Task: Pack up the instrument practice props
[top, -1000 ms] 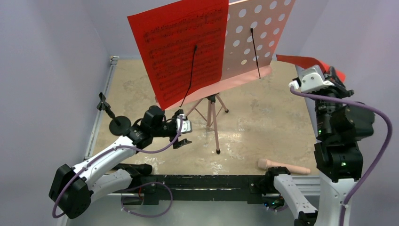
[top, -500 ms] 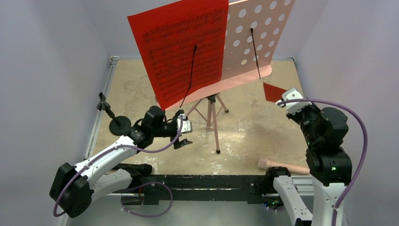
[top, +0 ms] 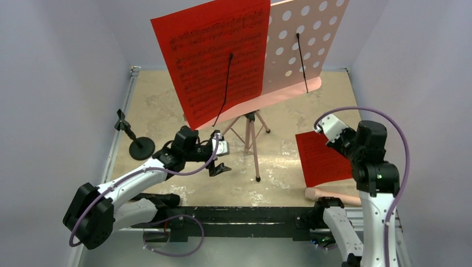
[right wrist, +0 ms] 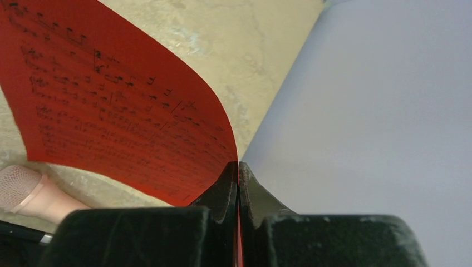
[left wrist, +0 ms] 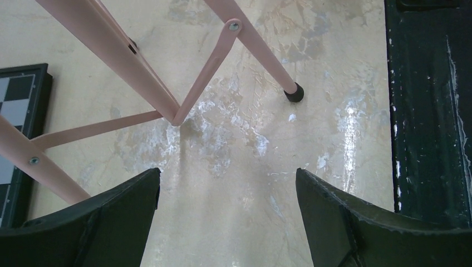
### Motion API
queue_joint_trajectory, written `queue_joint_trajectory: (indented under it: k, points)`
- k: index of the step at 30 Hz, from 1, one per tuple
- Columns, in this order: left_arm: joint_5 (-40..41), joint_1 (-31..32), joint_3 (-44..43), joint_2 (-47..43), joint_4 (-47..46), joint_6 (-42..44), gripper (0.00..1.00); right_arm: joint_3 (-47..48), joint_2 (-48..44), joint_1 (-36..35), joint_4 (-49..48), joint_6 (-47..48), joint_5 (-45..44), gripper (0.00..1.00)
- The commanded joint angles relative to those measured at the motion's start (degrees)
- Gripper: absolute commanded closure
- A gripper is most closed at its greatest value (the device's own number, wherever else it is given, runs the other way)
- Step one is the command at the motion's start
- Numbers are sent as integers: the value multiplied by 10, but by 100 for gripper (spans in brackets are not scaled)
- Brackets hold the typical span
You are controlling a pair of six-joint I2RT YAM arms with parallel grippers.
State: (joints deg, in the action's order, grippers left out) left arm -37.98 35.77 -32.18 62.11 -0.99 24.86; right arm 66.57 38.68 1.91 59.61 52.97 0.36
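The pink music stand [top: 305,40] stands at the back on thin tripod legs [top: 255,146], and one red printed sheet [top: 214,55] rests on its perforated desk. My right gripper [top: 346,146] is shut on the edge of a second red sheet [top: 321,158], which hangs low over the table on the right. The wrist view shows that sheet [right wrist: 111,111] curving left from the pinched right gripper [right wrist: 238,167]. Below the sheet, at the front right, lies the peach microphone [top: 334,196]. The black round-base peg stand [top: 139,146] is at the left. My left gripper [top: 221,154] is open beside the tripod legs [left wrist: 111,50], and the left gripper [left wrist: 228,189] holds nothing.
A black rail [top: 239,214] runs along the near edge and shows at the right of the left wrist view as the same rail [left wrist: 428,111]. A black-and-white chessboard [left wrist: 16,111] lies behind the tripod legs. Grey walls close in the table on three sides.
My right arm has swung down and left, carrying the red sheet from high at the right wall to low over the table. The left arm edged slightly toward the tripod.
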Motion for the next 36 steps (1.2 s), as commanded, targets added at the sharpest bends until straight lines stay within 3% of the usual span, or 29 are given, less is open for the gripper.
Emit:
queue_joint_trajectory:
  k: [1, 9, 16, 23, 36]
  points:
    - [14, -2, -17, 38, -12, -16, 4, -44, 39, 8, -98, 5, 33, 100]
    - [31, -16, -105, 107, 99, 5, 5, -125, 138, 88, -296, -3, 52, 100]
    - [27, -16, -120, 128, 100, -16, 5, -109, 273, 116, -355, -1, 66, 100]
    - [43, -16, -125, 138, 84, -32, 4, -39, 405, 142, -309, 7, 59, 100]
    - [63, -16, -126, 140, 86, -51, 2, -56, 445, 151, -348, 120, 69, 100]
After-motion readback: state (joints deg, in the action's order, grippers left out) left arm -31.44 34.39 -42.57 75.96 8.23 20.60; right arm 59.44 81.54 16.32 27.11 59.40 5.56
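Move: The red music sheet, already pinched near its far right corner, hangs down to the left of the right hand. It is bound for the bare table about 10 cm ahead of that hand and some 28 below. The microphone lies roughly 10 cm back of the hand, level sideways; the stand's tripod is about 12 ahead and 32 left. From the left hand that bare patch is some 40 cm right and 10 ahead, the tripod 10 ahead and 7 right. The red sheet is drawn forward and lowered by the right hand, its fingers still shut on the corner: about 16 cm forward, 16 down and 9 to the right, away from the microphone, the wrist tipping roughly 15 degrees further down before the hand nearly halts. Meanwhile the left hand, open and empty, eases a few centimetres forward and down near the stand's tripod. ##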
